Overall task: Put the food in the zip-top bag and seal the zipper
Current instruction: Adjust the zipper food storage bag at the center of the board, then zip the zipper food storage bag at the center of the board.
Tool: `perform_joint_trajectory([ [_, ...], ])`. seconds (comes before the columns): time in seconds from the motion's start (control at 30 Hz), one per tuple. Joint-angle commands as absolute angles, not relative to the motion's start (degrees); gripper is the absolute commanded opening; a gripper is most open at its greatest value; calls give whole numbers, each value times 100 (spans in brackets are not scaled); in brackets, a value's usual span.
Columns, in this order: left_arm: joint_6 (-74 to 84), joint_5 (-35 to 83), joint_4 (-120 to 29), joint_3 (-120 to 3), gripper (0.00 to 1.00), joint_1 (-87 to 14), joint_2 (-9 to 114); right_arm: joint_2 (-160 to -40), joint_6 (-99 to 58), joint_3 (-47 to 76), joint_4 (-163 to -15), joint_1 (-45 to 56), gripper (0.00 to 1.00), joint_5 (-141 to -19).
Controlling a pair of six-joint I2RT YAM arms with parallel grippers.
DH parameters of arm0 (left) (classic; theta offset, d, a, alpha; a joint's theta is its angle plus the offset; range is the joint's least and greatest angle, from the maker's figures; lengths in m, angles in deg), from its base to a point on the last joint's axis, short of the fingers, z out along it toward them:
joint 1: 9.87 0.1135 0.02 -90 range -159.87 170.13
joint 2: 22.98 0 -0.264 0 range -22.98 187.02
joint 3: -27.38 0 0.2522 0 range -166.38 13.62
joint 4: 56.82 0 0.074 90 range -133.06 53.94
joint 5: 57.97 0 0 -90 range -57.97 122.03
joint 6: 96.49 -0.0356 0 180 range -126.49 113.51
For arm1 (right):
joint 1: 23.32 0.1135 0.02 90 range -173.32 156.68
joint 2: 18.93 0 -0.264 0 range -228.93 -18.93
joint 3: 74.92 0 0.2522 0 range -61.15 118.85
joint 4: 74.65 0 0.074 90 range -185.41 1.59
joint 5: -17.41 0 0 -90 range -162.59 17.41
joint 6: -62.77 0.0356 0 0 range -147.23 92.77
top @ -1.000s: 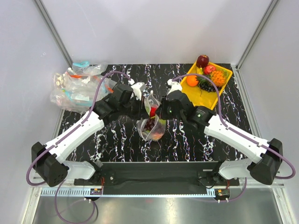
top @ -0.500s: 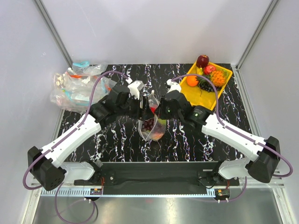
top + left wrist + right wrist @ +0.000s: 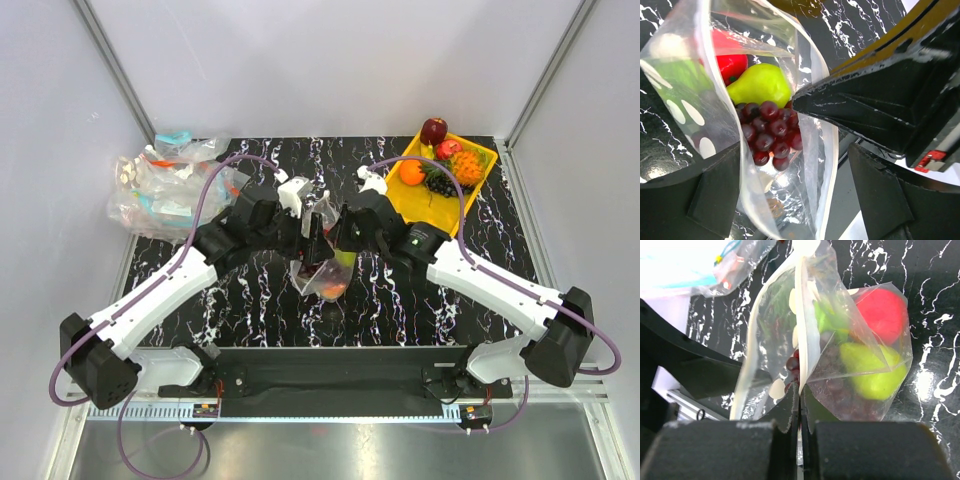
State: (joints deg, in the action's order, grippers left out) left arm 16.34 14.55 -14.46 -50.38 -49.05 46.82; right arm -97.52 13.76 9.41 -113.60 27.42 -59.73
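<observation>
A clear zip-top bag [image 3: 326, 268] with white oval marks hangs above the table between both arms. Inside it lie a red fruit [image 3: 730, 59], a yellow-green pear [image 3: 760, 85] and dark red grapes [image 3: 771, 133]. My right gripper [image 3: 801, 410] is shut on the bag's mouth edge, pinching the pale zipper strip [image 3: 801, 330]. My left gripper [image 3: 795, 195] is open, with one finger on each side of the bag's loose wall and not pressing it. From above, the left gripper [image 3: 311, 238] and right gripper [image 3: 337, 233] face each other across the bag's top.
The yellow tray [image 3: 437, 205] at the back right holds a red apple [image 3: 434, 130], an orange [image 3: 411, 172], dark grapes [image 3: 437, 184] and a bumpy orange fruit [image 3: 467, 167]. A heap of other clear bags [image 3: 165, 185] lies at the back left.
My left gripper went from shut to open and let go of the bag's edge. The right gripper stayed shut on the bag. Both wrists shifted slightly toward each other.
</observation>
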Motion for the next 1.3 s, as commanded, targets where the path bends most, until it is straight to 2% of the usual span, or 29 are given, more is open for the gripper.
perform_joint_trajectory([
  [0.0, 1504, 1243, -1836, -4992, 86, -4986, 4567, -9689, 1619, 1294, -11178, 2783, 0, -5809],
  [0.23, 1416, 1558, -1713, -5062, 85, -5118, 4663, -9751, 1716, 1373, -11223, 2792, 0, -5835],
  [0.37, 1407, 1848, -1573, -5194, 73, -5214, 4821, -9821, 1759, 1390, -11179, 2792, 0, -5932],
  [0.4, 1416, 1919, -1538, -5229, 62, -5232, 4882, -9830, 1751, 1390, -11170, 2792, 0, -5932],
  [0.47, 1407, 2025, -1520, -5264, 47, -5276, 4927, -9830, 1733, 1390, -11187, 2792, 2, -5932],
  [0.5, 1407, 2138, -1502, -5265, 29, -5284, 4927, -9830, 1742, 1382, -11187, 2783, 3, -5880],
  [0.57, 1398, 2201, -1493, -5265, 15, -5311, 4936, -9821, 1716, 1364, -11205, 2792, 11, -5845],
  [0.63, 1390, 2183, -1458, -5291, 1, -5311, 4944, -9795, 1689, 1364, -11222, 2783, 13, -5748],
  [0.73, 1355, 2210, -1397, -5309, 0, -5311, 4936, -9786, 1584, 1417, -11336, 2774, 23, -5564],
  [0.83, 1241, 2209, -1300, -5370, 0, -5311, 4857, -9716, 1373, 1513, -11494, 2696, 44, -5432],
  [0.93, 1048, 2130, -1081, -5553, 0, -5302, 4813, -9549, 1092, 1514, -11635, 2538, 56, -5309],
  [1.1, 617, 1841, -528, -5923, 0, -5311, 4857, -9172, 416, 1286, -11680, 1888, 56, -6008],
  [1.27, 248, 1428, -500, -5897, 0, -5311, 4848, -8697, -225, 504, -11101, 1185, 58, -6705],
])
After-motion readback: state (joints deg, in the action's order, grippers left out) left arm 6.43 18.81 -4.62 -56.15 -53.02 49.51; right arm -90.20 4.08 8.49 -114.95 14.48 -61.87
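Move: The parted zipper lips of the food storage bag lie between the left hand's open fingers, about level, 1 cm to the right and 2 cm below. Some 9 cm below that hand are the grapes, 2 cm right, level; the green pear, 8 cm right and 4 ahead; and the red fruit, 5 right and 8 ahead. From the right hand, already shut on the bag's rim, those lips are about 4 cm back, 4 left and 3 below; the yellow tray is roughly 24 right and 15 ahead, 11 below. The left hand sinks about 2.5 cm with its fingers around the bag's two zipper lips, shuts to pinch them together, then keeps that pinch as it rises most of the way back, easing a little back towards its base and rolling some 10 degrees. The right hand holds its closed grip on the rim almost still until the left has shut, then opens to about half, lets go and draws off quickly, some 8 cm right, 4 forward and 3 up, away from the bag towards the tray. ##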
